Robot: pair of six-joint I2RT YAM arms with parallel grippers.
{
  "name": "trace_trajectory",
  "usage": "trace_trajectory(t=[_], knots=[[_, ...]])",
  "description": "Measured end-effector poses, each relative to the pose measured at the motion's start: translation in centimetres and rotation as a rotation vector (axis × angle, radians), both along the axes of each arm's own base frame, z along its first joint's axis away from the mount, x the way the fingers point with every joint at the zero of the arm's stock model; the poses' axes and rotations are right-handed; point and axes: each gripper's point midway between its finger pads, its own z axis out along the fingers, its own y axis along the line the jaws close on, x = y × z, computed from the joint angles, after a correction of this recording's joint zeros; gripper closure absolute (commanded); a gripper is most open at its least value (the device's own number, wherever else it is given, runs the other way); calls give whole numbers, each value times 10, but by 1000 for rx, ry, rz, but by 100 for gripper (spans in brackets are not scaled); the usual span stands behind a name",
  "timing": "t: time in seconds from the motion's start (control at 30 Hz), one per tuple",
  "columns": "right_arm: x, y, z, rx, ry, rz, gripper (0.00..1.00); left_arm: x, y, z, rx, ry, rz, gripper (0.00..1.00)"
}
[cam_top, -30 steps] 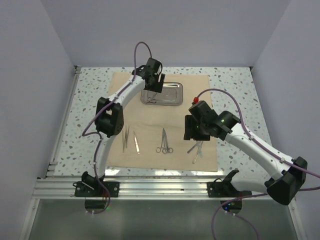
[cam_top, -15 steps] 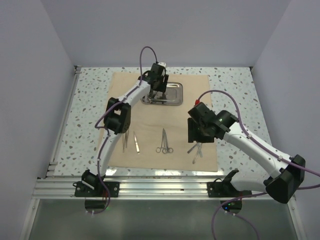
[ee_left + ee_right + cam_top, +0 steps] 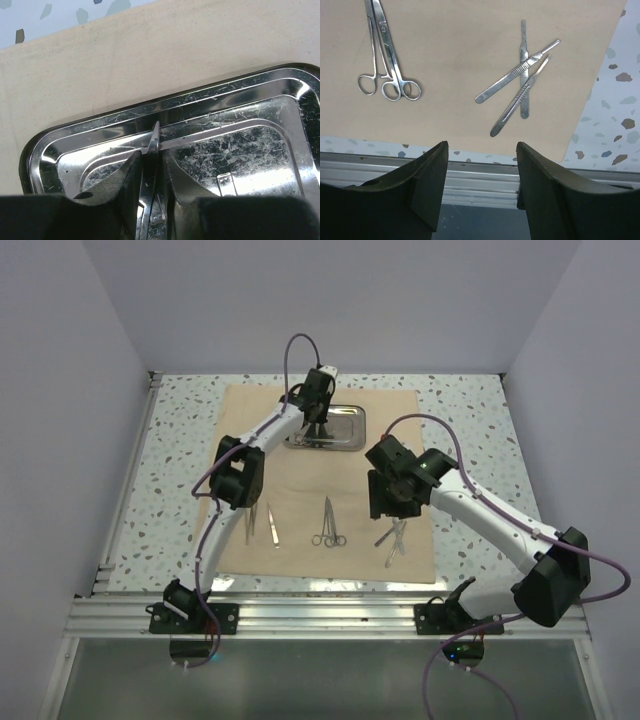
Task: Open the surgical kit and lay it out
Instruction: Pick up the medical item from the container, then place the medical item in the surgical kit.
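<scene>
The surgical kit's beige cloth wrap (image 3: 330, 465) lies spread flat on the table. The steel tray (image 3: 349, 429) sits at the wrap's far end. My left gripper (image 3: 318, 432) reaches down into the tray (image 3: 240, 150), shut on a thin silver scissors-like instrument (image 3: 154, 137) whose tip pokes out between the fingers (image 3: 172, 175). My right gripper (image 3: 388, 502) hovers open over the wrap's right side, holding nothing. Below it lie three crossed silver handles (image 3: 520, 75) and two ring-handled forceps (image 3: 387, 85). Two tweezers (image 3: 260, 522) rest on the wrap's left part.
The speckled table (image 3: 180, 460) shows round the wrap. An aluminium rail (image 3: 320, 610) runs along the near edge. White walls close in the left, right and far sides.
My left gripper has dropped into the tray and its jaws have closed round the instrument. The right arm has drawn slightly left and further from the near edge.
</scene>
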Motion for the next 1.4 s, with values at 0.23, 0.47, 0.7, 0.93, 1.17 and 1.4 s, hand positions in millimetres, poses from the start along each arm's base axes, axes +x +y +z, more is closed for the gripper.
trace_trajectory(t=[0.23,0.47,0.7,0.93,1.17,1.4], knots=[[11,-3,1,14,-17,-9,39,1,1,0,28,-13,-27,100],[21,-5,3,46,-30,-18,40,-1,5,2,28,-10,-23,100],[28,-1,5,76,-44,-5,40,-9,19,6,48,25,-6,100],[28,6,6,110,-42,15,41,-3,39,54,33,-26,44,100],[26,8,3,121,-33,25,42,-2,42,131,-46,-135,75,100],[19,3,7,132,-52,24,41,-51,41,150,-130,-69,133,100]])
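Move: The medical item lies between the left hand's half-open fingers, its middle about 1 cm back, 1 cm left and 1 cm below. The container's middle is level with this hand and some 2 cm right, about 2 cm lower; the scissors lie roughly 28 cm back and 3 cm right, and the lone scalpel 28 cm back and 11 cm left. From the right hand, the item is about 37 cm ahead, 15 cm left and 12 cm below. Left fingers pinch the medical item, edge left, lift it about 15 cm off the container, then draw back. ##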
